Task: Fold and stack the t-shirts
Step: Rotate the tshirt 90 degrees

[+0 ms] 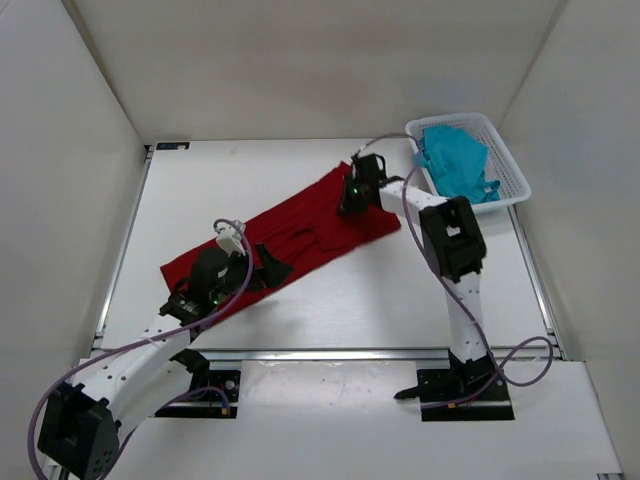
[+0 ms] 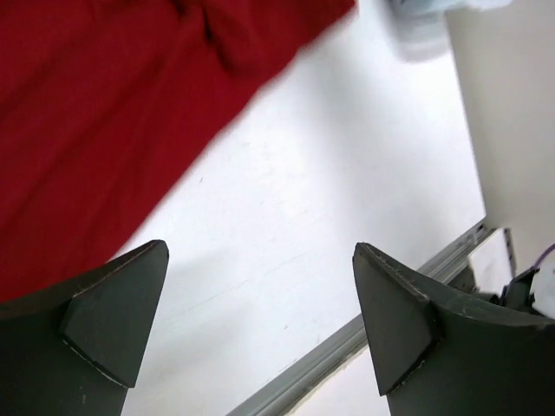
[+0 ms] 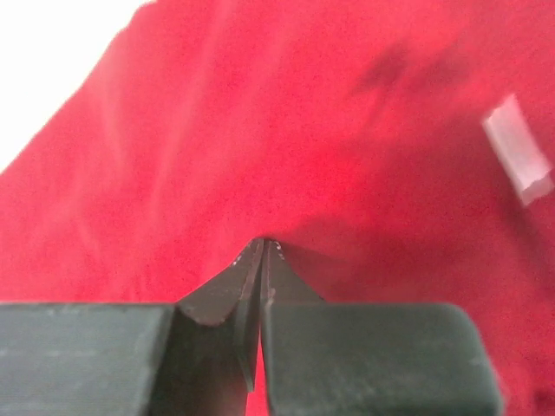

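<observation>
A dark red t-shirt (image 1: 300, 225) lies spread in a slanted band across the middle of the table. My right gripper (image 1: 352, 200) is down on its far right end. In the right wrist view its jaws (image 3: 264, 243) are shut just above the red cloth (image 3: 286, 130). My left gripper (image 1: 255, 262) hangs over the shirt's near edge. Its fingers stand wide open (image 2: 258, 251) over bare table with nothing between them, and the red cloth (image 2: 95, 113) lies to their left. A teal-blue t-shirt (image 1: 455, 160) lies bunched in the basket.
A white mesh basket (image 1: 512, 170) stands at the far right corner of the table. A white label (image 3: 518, 147) shows on the red cloth. The table's metal front rail (image 2: 329, 355) runs close under the left gripper. White walls enclose three sides.
</observation>
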You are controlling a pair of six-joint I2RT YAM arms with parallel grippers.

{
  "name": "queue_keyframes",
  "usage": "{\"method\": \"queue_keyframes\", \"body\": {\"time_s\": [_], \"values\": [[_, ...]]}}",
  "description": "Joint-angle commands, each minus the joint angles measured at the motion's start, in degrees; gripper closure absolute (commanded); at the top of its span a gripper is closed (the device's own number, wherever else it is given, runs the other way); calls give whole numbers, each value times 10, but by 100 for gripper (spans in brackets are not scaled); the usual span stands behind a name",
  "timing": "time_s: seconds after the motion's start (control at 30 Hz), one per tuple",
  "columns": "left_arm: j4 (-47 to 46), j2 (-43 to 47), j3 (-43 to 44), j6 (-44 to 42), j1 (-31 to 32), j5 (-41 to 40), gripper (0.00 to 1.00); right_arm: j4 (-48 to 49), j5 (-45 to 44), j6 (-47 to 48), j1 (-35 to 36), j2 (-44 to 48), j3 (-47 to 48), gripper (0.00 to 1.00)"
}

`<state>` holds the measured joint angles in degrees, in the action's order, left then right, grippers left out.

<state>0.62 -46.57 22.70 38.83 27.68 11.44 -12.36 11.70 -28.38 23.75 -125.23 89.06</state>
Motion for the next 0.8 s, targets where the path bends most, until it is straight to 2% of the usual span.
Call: {"method": "queue_keyframes", "body": {"time_s": [0.0, 0.07, 0.1, 0.13, 0.17, 0.2, 0.27, 0.37, 0.4, 0.43, 0.47, 0.5, 0.53, 0.57, 0.6, 0.67, 0.77], "values": [[44, -8, 7, -34, -8, 46, 1, -128, -5, 52, -14, -128, 223, 100], [34, -16, 2, -31, 8, 51, 1, -239, 12, 63, -20, -206, 463, 100], [34, -19, 1, -30, 12, 53, 1, -265, 13, 66, -21, -256, 533, 98], [35, -18, 1, -29, 18, 53, 1, -315, 22, 68, -26, -304, 678, 93], [48, -15, 2, -31, 21, 47, 1, -298, 40, 68, -32, -263, 683, 90], [55, -14, 2, -34, 24, 39, 2, -279, 49, 63, -38, -229, 600, 90], [74, -3, -4, -43, 23, 19, 1, -248, 29, 82, -36, -112, 518, 87], [90, 26, -20, -48, 3, 12, 1, -265, -7, 119, -20, 34, 413, 83], [90, 43, -24, -42, -5, 9, 1, -244, -17, 120, -9, 70, 333, 82], [92, 59, -29, -44, -10, 4, 1, -214, -13, 114, -3, 148, 274, 80], [89, 71, -36, -38, -15, 5, 4, -139, -4, 98, 15, 228, 135, 76], [89, 75, -40, -39, -24, 7, 14, -52, 3, 65, 36, 308, -8, 70], [89, 86, -42, -38, -32, 11, 23, 19, 0, 37, 69, 341, -133, 68], [96, 89, -43, -39, -38, 11, 27, 47, -1, 24, 78, 383, -183, 65], [111, 93, -42, -45, -46, 16, 31, 91, -2, -4, 106, 398, -264, 65], [128, 96, -38, -52, -60, 16, 34, 143, 9, -45, 139, 407, -342, 65], [149, 104, -30, -59, -75, 16, 34, 215, 27, -103, 172, 379, -406, 64]]}}
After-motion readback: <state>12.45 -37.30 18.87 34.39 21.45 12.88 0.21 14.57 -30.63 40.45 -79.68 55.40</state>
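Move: The t-shirt lies slantwise, its right end under the right hand's shut fingertips: that end's middle is about 5 cm to the hand's right, level fore and aft, and some 2 cm below. The t-shirt's middle is roughly 11 cm back and 17 cm left of the right hand. The basket stands about 9 cm farther out and 30 cm to its right. From the left hand, the right end lies some 24 cm ahead, 25 cm right and 12 cm down. The t-shirt's right end gets the last of a push from the right hand's shut fingertips, which go on sweeping fast, about 12 cm forward; they then come off, climb and whip back some 30 cm towards the near side, drifting left, sinking at the end and opening about a third. The left hand, empty and clear of the cloth, eases back and down a little, then moves left about 4 cm while partly narrowing its wide-open fingers. ##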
